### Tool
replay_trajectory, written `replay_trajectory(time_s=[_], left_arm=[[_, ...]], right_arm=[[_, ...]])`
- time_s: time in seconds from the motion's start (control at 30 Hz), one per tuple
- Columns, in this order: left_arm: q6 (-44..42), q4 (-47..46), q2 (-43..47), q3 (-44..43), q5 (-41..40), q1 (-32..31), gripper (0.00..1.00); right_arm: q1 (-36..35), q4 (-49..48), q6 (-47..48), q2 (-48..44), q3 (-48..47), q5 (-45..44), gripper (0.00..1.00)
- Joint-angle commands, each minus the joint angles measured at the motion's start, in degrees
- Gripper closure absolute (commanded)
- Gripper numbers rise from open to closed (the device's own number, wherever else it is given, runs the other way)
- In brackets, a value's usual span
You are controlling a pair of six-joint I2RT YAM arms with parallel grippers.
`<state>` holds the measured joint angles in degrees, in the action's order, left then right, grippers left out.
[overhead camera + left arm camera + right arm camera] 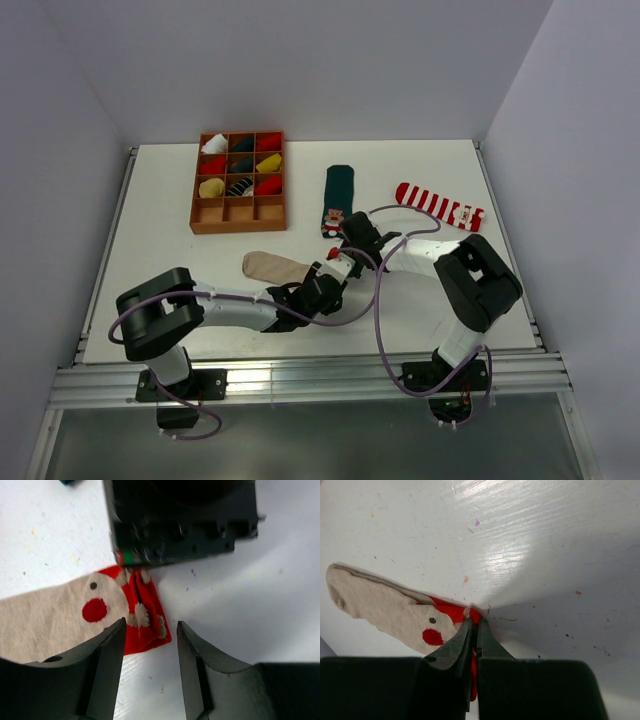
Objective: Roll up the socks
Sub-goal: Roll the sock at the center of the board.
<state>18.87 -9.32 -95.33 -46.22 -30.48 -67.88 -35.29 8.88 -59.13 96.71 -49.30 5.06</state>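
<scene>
The beige sock [272, 266] with the red toe and face lies flat at mid-table. In the right wrist view my right gripper [475, 624] is shut on the sock's red toe [451, 611], and the beige leg [375, 605] stretches away to the left. My left gripper [150, 630] is open just short of the same toe [145, 615], whose red corner lies between the fingertips without touching them. The right gripper's black body [180, 520] is just beyond the toe. The dark green sock [337, 198] and the red-and-white striped sock [440, 206] lie flat farther back.
A brown compartment box [197, 190] holding rolled bundles in red, yellow, white and dark stands at the back left. Both arms meet in the middle, their purple cables looping over the near part of the table. Raised rails run along the table's edges.
</scene>
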Motion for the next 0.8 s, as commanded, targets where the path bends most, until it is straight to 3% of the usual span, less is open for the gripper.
replay_trajectory(time_s=[0.0, 0.57, 0.63, 0.77], left_arm=[[-4.1, 0.88, -1.52, -1.95, -1.95, -1.12, 0.49], [-8.85, 2.73, -7.94, -4.76, -3.88, -1.91, 0.52], [-8.68, 3.17, -8.38, -4.93, -4.15, -2.26, 0.55], [-7.45, 4.66, -8.65, -5.02, -3.97, -2.35, 0.77]], right_arm=[[-0.48, 1.57, -0.1, 0.76, -1.77, -0.14, 1.0], [-0.31, 2.37, 0.69, 1.03, -2.29, -0.14, 1.0], [-0.48, 2.37, 0.77, 0.94, -2.38, -0.14, 1.0], [-0.05, 2.28, 0.86, 0.41, -2.03, -0.23, 1.0]])
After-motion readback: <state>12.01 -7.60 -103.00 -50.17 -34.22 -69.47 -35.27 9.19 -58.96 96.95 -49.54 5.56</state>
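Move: The left hand hangs half open over the near end of the reindeer sock's red cuff, which lies about 4 cm below it and 1 cm ahead. From that hand, the middle of the sock's beige body is roughly 11 cm to the left and 2 cm ahead, and the green sock some 19 cm straight ahead. The right hand already pinches the cuff's far end, with the near end about 4 cm back from it, 1 cm to its left and 1 cm lower. The left hand sinks about 3 cm onto the near end of the red cuff, quickly at first and then easing, while it rolls some 10 degrees so that its left side comes up. Once down it stays nearly in place and its half-open fingers start to close late on, coming in from both sides of the cuff and narrowing to about a quarter open, as the shut right hand stays still and keeps its pinch on the far end. ##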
